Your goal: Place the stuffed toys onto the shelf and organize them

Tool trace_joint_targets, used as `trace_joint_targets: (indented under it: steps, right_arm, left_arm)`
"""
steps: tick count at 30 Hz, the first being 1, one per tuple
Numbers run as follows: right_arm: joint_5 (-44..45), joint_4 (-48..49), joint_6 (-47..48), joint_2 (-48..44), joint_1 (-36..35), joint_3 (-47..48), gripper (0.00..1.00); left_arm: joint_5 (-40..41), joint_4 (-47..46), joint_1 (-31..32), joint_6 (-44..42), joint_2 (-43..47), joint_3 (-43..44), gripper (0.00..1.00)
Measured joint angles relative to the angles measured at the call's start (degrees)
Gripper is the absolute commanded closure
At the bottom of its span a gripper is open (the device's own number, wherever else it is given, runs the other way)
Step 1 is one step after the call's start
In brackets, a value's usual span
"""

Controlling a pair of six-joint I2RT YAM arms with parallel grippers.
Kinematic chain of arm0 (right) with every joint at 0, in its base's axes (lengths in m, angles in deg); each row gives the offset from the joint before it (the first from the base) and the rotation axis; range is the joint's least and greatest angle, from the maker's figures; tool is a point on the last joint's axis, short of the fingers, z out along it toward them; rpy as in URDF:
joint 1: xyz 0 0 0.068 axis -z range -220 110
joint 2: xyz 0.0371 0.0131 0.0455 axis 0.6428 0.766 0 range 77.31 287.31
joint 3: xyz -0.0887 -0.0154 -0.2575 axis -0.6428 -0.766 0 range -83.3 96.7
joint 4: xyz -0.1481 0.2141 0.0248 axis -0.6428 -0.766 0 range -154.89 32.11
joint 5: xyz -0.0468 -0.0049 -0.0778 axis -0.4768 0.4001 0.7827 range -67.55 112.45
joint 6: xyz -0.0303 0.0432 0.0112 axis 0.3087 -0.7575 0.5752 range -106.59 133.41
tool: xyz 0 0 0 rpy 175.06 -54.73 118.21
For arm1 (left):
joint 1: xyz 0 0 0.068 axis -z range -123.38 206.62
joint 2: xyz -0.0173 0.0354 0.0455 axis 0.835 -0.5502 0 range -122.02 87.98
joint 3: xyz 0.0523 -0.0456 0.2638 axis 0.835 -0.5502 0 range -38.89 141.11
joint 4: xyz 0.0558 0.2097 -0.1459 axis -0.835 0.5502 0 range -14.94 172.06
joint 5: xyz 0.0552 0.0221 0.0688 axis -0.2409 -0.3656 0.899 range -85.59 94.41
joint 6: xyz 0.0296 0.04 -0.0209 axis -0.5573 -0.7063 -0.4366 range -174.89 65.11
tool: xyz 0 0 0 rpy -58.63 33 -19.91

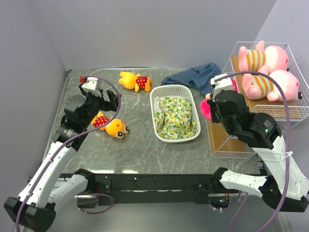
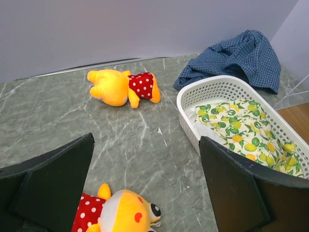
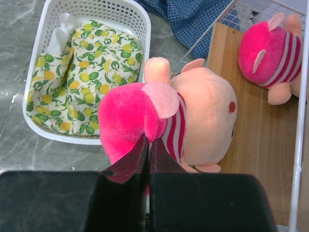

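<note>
My right gripper (image 3: 148, 142) is shut on a pink-clad doll (image 3: 135, 113) and holds it at the left edge of the shelf's lower wooden plank (image 3: 260, 145). In the top view the doll (image 1: 206, 107) sits beside the right gripper (image 1: 213, 102). A second pink doll (image 3: 270, 50) lies on that plank. Two pink pigs (image 1: 268, 70) lie on the top tier of the shelf (image 1: 227, 137). My left gripper (image 2: 146, 145) is open and empty above a yellow bear in red (image 2: 120, 215), also seen in the top view (image 1: 113, 126). Another bear (image 1: 135, 80) lies at the back.
A white oval basket (image 1: 157, 121) with a lemon-print cloth (image 1: 176, 116) stands mid-table, between the arms. Blue checked fabric (image 1: 198, 77) lies behind it, next to the shelf. Grey walls close in the left and back sides.
</note>
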Motion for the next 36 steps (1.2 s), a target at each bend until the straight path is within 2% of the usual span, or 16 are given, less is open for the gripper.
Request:
trace_joint_targets:
  steps: [12,23,27,34,36]
  right_arm:
    - [3.3,1.1,4.5,0.8,0.0,0.5,1.0]
    - [4.3,-0.2,4.6,4.4,-1.2,4.1,1.0]
    - [7.3,-1.6,2.5,5.8,-1.2,7.0,1.0]
    - [14.4,-5.0,-2.5,5.8,-1.3,-3.6,1.0]
    - [16.6,-6.0,-3.5,6.6,-1.3,-5.0,0.94]
  left_arm:
    - [-0.2,0.0,0.0,0.0,0.3,-0.3,0.04]
    - [-0.2,0.0,0.0,0.0,0.5,-0.3,0.03]
    - [0.1,0.0,0.0,0.0,0.6,-0.3,0.04]
    - [0.2,0.0,0.0,0.0,1.0,-0.3,0.04]
    - [0.2,0.0,0.0,0.0,1.2,-0.3,0.04]
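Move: The pink pig with the striped shirt is still pinched in the right hand, bound for the clear near part of the rack's middle shelf, about 13 cm to the right, 4 cm ahead and some 12 cm below. The pink toy already shelved lies roughly 14 cm right, 12 cm ahead and 10 cm down; the white basket is some 12 cm ahead, 11 cm left and 32 cm below. From the left hand that shelf spot is about 48 cm right, 5 cm back and 9 cm lower. The pig, kept in the right hand's shut fingers, first edges up and forward by about 2 cm, then swings down and to the right onto a line for the middle shelf, dropping some 6 cm from its highest point. Along the way the wrist turns clockwise and its left side dips, roughly 20 degrees in all, bringing the toy's head round towards the shelf beside the earlier toy. ##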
